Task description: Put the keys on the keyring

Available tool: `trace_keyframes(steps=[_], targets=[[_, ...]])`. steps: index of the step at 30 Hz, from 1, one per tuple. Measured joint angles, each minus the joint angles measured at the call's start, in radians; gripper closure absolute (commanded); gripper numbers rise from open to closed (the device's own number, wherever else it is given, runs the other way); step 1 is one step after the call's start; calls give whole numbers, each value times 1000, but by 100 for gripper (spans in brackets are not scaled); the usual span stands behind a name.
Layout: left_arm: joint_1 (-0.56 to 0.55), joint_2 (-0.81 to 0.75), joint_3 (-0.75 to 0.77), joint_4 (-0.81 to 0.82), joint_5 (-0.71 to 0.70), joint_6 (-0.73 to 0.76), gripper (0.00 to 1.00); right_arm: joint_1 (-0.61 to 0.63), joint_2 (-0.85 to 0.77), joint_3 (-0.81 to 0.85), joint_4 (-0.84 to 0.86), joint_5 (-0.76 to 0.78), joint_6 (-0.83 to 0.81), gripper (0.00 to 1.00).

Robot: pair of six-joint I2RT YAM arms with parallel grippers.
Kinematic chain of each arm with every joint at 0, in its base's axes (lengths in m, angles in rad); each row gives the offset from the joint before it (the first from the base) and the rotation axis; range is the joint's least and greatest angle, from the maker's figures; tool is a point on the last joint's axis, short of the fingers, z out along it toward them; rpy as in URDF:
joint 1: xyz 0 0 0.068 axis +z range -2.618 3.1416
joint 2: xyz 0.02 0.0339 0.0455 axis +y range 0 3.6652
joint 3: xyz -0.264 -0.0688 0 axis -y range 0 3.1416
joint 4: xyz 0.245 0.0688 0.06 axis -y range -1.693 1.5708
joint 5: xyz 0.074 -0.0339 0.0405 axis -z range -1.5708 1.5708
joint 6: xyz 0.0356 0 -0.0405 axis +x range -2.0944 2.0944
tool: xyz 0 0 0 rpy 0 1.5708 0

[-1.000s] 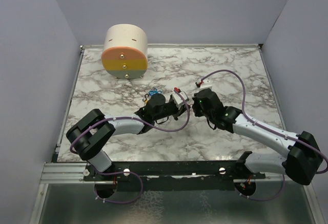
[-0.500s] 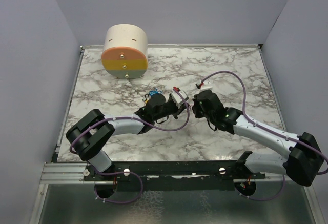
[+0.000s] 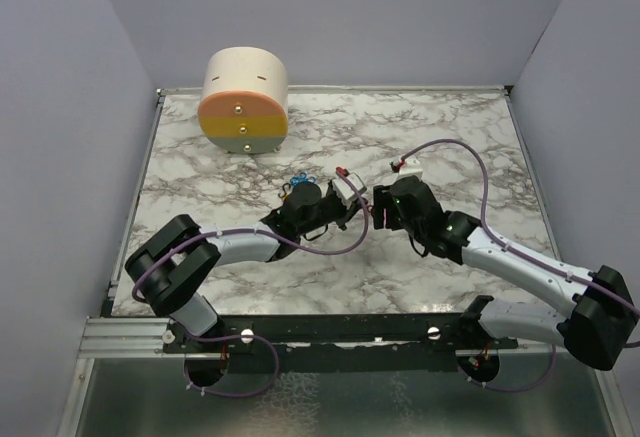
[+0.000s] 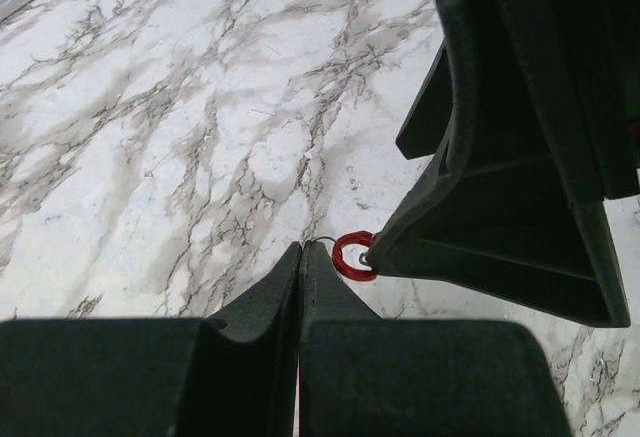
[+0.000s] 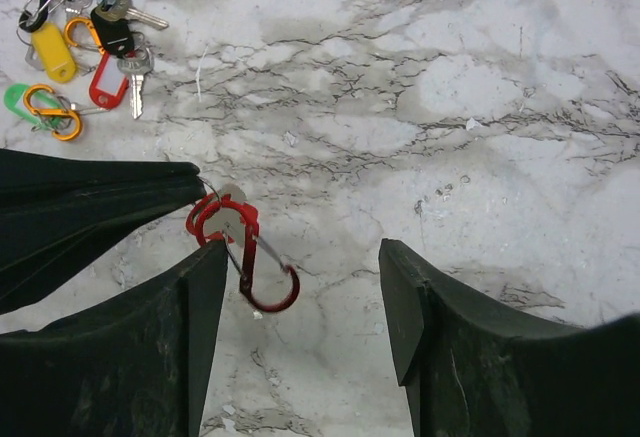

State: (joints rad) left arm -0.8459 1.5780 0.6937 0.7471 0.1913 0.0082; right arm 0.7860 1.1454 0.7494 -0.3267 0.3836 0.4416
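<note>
My left gripper [image 4: 301,247] is shut on the thin wire keyring [image 4: 322,240]. A red S-shaped clip [image 5: 245,257] hangs from that ring, just off the left gripper's tip. My right gripper [image 5: 298,252] stands open around the clip's lower end. Its left finger [image 5: 190,307] is next to the clip, and I cannot tell whether they touch. The other keys [image 5: 85,42] lie in a loose pile on the marble: yellow, red and green tags, orange and blue clips and metal keys. In the top view both grippers [image 3: 350,217] [image 3: 382,207] meet mid-table, with the pile [image 3: 298,179] just behind the left wrist.
A big cream-and-orange cylinder [image 3: 243,100] stands at the back left of the marble table [image 3: 450,127]. Purple cables loop from both arms. Grey walls close in the table's left, back and right sides.
My right gripper has gone from shut to open, letting go of the red clip, and has drawn slightly back to the right. The left gripper has stayed shut in place.
</note>
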Motion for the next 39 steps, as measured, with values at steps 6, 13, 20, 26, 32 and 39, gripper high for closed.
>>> trace_keyframes(steps=[6,13,20,26,32,39], targets=[[29,-29,-1,-9,-40,1,100,0,-18,-11,-27,25,2,38],[61,-54,-4,-14,-69,-2,100,0,-18,-24,-40,32,2,38],[75,-54,-14,-20,-76,-14,100,0,-18,-24,-40,40,2,38],[115,-54,-29,-24,-113,-70,100,0,-18,-24,-40,43,2,38],[163,-37,-47,-26,-158,-152,100,0,-14,-37,-37,42,-1,38],[192,14,-47,-35,-167,-207,100,0,-4,-53,-19,42,-2,37]])
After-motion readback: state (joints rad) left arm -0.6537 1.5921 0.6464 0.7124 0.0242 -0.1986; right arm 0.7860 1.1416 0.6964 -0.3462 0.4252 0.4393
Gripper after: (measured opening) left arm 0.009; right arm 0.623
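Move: My left hand holds the red carabiner with its key. The pile of finished keys lies about 10 cm ahead of this hand, 15 cm to its left and some 12 cm below. Within the pile, the blue carabiners sit roughly 14 cm ahead and 14 cm left, the red tag 8 cm ahead and 13 cm left, the green tag 6 cm ahead and 16 cm left. From my open right hand the pile is about 11 cm ahead and 19 cm left. I keep my left fingers shut on the red carabiner and carry it away from my right gripper, about 8 cm left and 7 cm forward towards the pile, rising slightly and pausing before I dip some 5 cm. As I go, the wrist swings over 20 degrees counter-clockwise and tips down a little. My right hand, still open, eases 2 cm right and 2 cm down. ##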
